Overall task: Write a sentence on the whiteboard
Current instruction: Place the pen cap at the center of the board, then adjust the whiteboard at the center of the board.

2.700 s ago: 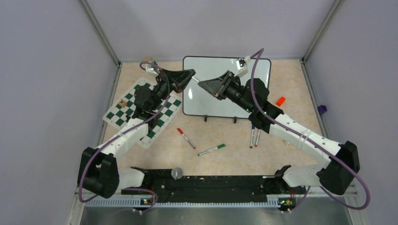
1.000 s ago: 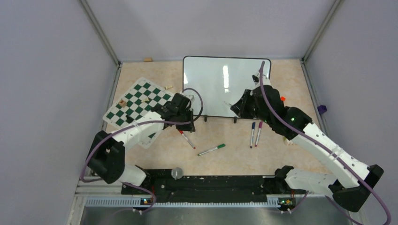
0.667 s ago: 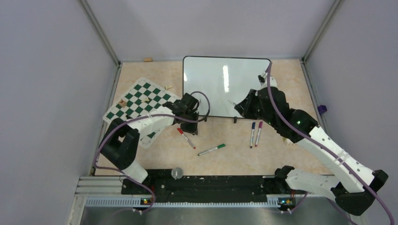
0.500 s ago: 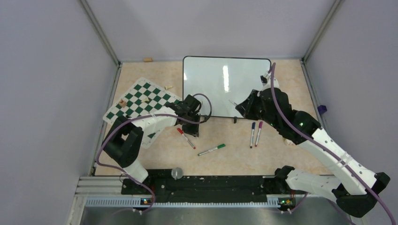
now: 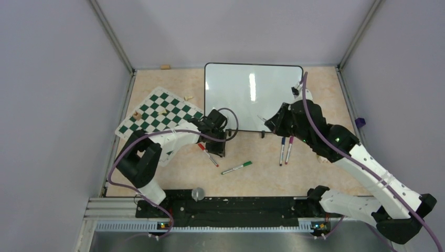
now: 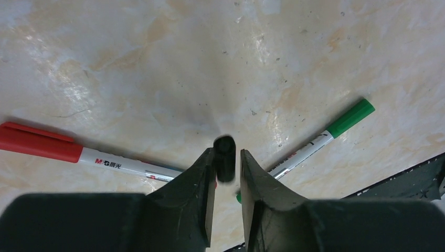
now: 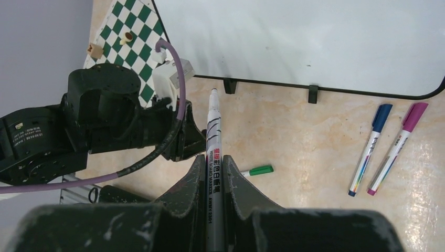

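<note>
The whiteboard (image 5: 252,97) (image 7: 315,42) lies blank at the back of the table; no sentence shows on it. My right gripper (image 5: 270,123) (image 7: 212,160) is shut on an uncapped white marker (image 7: 214,131), whose tip hovers near the board's lower edge. My left gripper (image 5: 221,149) (image 6: 226,153) hangs low over the table in front of the board's left foot. A small black cap (image 6: 225,163) sits blurred between its slightly parted fingers, against the left one, with a gap to the right one.
A red marker (image 5: 208,155) (image 6: 78,155) and a green marker (image 5: 236,168) (image 6: 336,128) lie just under the left gripper. Blue (image 5: 282,150) and pink (image 5: 288,150) markers lie below the board's right foot. The chess mat (image 5: 157,118) is at the left.
Both arms came away from over the board. The left one dropped to the table beside the red marker and its jaws widened a little. The right one drew back with the marker.
</note>
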`<state>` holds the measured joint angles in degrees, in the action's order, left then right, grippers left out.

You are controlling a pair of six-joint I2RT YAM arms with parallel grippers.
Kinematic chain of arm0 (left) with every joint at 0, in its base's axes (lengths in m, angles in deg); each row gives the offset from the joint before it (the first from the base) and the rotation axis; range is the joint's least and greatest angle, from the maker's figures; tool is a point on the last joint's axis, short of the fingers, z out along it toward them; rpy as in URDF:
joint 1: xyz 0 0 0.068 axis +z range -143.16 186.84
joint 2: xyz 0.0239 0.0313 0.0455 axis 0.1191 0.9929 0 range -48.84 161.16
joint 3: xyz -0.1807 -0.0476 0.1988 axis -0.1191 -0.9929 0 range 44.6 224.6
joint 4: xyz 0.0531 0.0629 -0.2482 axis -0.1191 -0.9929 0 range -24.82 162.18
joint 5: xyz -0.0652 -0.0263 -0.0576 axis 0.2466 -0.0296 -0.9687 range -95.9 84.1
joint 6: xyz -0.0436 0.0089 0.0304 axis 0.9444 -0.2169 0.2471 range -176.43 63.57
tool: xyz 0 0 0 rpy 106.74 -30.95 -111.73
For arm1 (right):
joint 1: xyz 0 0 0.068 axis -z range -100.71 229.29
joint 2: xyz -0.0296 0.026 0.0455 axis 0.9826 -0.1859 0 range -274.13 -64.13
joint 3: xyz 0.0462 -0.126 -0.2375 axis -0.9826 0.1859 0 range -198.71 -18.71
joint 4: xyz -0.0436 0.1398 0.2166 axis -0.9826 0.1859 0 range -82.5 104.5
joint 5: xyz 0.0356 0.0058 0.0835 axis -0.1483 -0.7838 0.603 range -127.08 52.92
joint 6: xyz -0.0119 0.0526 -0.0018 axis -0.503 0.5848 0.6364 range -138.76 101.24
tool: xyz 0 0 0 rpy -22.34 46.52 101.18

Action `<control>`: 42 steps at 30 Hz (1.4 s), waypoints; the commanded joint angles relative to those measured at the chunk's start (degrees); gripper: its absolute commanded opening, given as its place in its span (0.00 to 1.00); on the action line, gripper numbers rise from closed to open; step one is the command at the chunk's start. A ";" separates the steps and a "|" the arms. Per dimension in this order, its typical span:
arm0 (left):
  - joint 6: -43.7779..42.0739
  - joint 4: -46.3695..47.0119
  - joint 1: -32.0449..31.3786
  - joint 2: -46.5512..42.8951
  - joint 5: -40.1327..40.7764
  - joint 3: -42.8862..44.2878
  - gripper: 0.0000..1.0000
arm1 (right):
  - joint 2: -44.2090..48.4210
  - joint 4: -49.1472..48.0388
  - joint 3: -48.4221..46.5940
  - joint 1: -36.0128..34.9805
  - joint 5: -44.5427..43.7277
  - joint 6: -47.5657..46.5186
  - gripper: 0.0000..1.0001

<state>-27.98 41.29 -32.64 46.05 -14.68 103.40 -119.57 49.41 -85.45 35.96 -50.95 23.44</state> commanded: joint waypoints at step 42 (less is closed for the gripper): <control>18.38 -12.86 -0.72 -33.40 15.32 0.94 0.99 | -6.99 43.95 -18.00 0.18 -5.53 7.79 0.00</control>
<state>-10.63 29.77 -33.32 14.71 -7.88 102.48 -129.73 90.81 -101.03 35.96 -53.77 29.01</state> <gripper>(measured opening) 0.983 0.088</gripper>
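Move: The black pen cap is already between my left fingertips, its middle about 2 cm below my left hand and right over bare table. Counted from that hand, the red marker lies 6 cm left and 2 cm back, the green marker 6 cm right and 7 cm back, and the whiteboard's near edge about 9 cm straight ahead. From my right hand, the cap is some 18 cm left, about level ahead and 26 cm below; the blue marker is roughly 7 cm right, also level. I spread my left fingers wide and let go of the cap, easing back about a centimetre first, then lift that hand straight up and off it by about 14 cm, drifting back and left as it turns counter-clockwise. Meanwhile my right hand, still gripping the uncapped black marker, draws back and right away from the board, sinking a little and tipping the marker some 35 degrees more steeply down. ##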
